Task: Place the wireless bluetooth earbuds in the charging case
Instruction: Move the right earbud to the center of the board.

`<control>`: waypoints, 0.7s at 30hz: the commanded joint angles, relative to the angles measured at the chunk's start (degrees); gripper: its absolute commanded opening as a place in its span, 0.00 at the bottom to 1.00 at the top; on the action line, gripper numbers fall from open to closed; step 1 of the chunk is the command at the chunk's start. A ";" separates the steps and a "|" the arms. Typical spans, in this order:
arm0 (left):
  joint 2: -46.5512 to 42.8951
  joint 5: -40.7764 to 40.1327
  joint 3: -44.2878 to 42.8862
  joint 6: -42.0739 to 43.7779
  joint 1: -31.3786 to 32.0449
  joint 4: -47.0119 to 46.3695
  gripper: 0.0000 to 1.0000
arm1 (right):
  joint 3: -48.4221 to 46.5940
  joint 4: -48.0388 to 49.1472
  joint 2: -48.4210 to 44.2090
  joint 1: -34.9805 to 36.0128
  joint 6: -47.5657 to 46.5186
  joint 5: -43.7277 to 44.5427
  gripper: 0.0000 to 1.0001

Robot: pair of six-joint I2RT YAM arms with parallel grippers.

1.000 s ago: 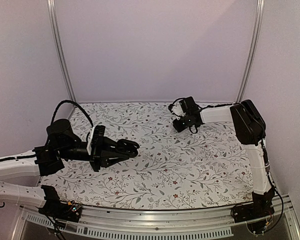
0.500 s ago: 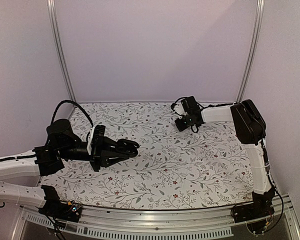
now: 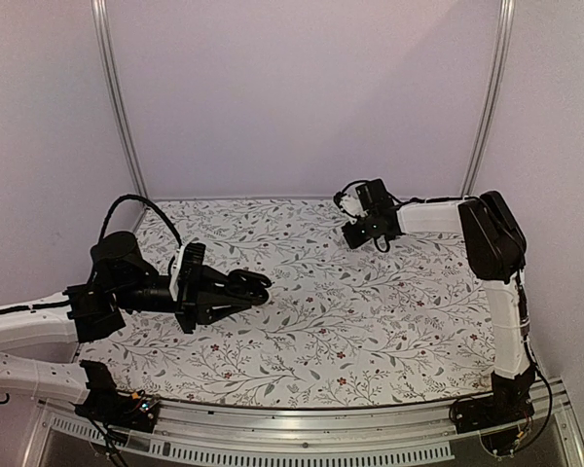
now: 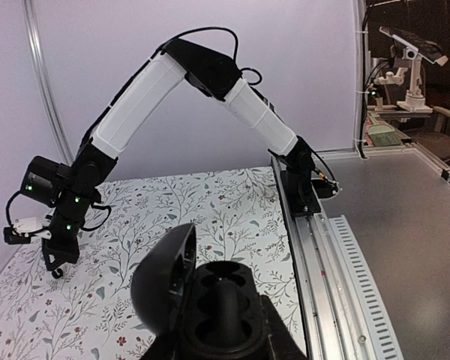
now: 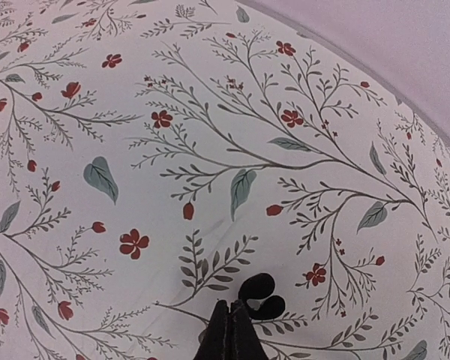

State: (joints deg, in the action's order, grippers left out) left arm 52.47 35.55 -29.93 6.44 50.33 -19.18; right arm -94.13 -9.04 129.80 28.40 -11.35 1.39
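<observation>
The black charging case (image 4: 223, 304) is gripped from both sides by my left gripper (image 4: 221, 341), held above the left part of the table. Its lid (image 4: 163, 279) stands open to the left and the two wells show. From above, case (image 3: 250, 284) and left gripper (image 3: 236, 289) read as one dark shape. At the back right, my right gripper (image 5: 232, 309) is shut, fingertips pressed together. One tiny black earbud (image 5: 261, 296) with two rounded lobes sits right at those tips, slightly right of the seam. The right gripper (image 3: 358, 235) hangs just over the cloth.
A floral cloth (image 3: 350, 311) covers the table. White walls with metal posts (image 3: 117, 107) close in the back and sides. An aluminium rail (image 4: 337, 255) runs along the near edge by the right arm's base (image 4: 304, 187).
The right gripper closed, and its arm has shifted slightly back and to the right. The left arm and the case have barely moved.
</observation>
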 commanded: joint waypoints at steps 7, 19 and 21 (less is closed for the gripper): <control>-1.14 0.02 0.62 0.86 -0.93 -0.18 0.00 | -2.37 -1.57 -3.49 -1.67 0.12 -4.10 0.11; -1.28 -0.04 0.68 0.85 -0.93 -0.17 0.00 | -4.59 -3.98 2.21 -2.54 -2.26 -5.95 0.34; -1.17 -0.04 0.67 0.88 -0.93 -0.17 0.00 | -5.19 -3.85 3.24 -2.87 -2.37 -6.02 0.36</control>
State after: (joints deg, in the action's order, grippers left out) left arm 52.05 35.53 -29.93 6.85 50.30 -18.96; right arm -97.21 -12.36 130.39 26.46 -13.10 -3.60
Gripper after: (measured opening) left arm 0.220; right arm 0.349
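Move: The right earbud lies on the board just off the right gripper's closed tips: about 2 cm ahead, 1 cm to the right and 3 cm below. No other loose thing lies near it. From the left gripper, which holds the black charging case between its fingers, the earbud is roughly 41 cm ahead, 23 cm to the right and 25 cm below. Raise the empty right gripper about 3.5 cm clear of the earbud, opening the fingers to about a third as it tops out, then sink some 3 cm again with barely any forward shift, so that the open fingertips come down close about the earbud. Keep the left gripper still, holding the charging case. ##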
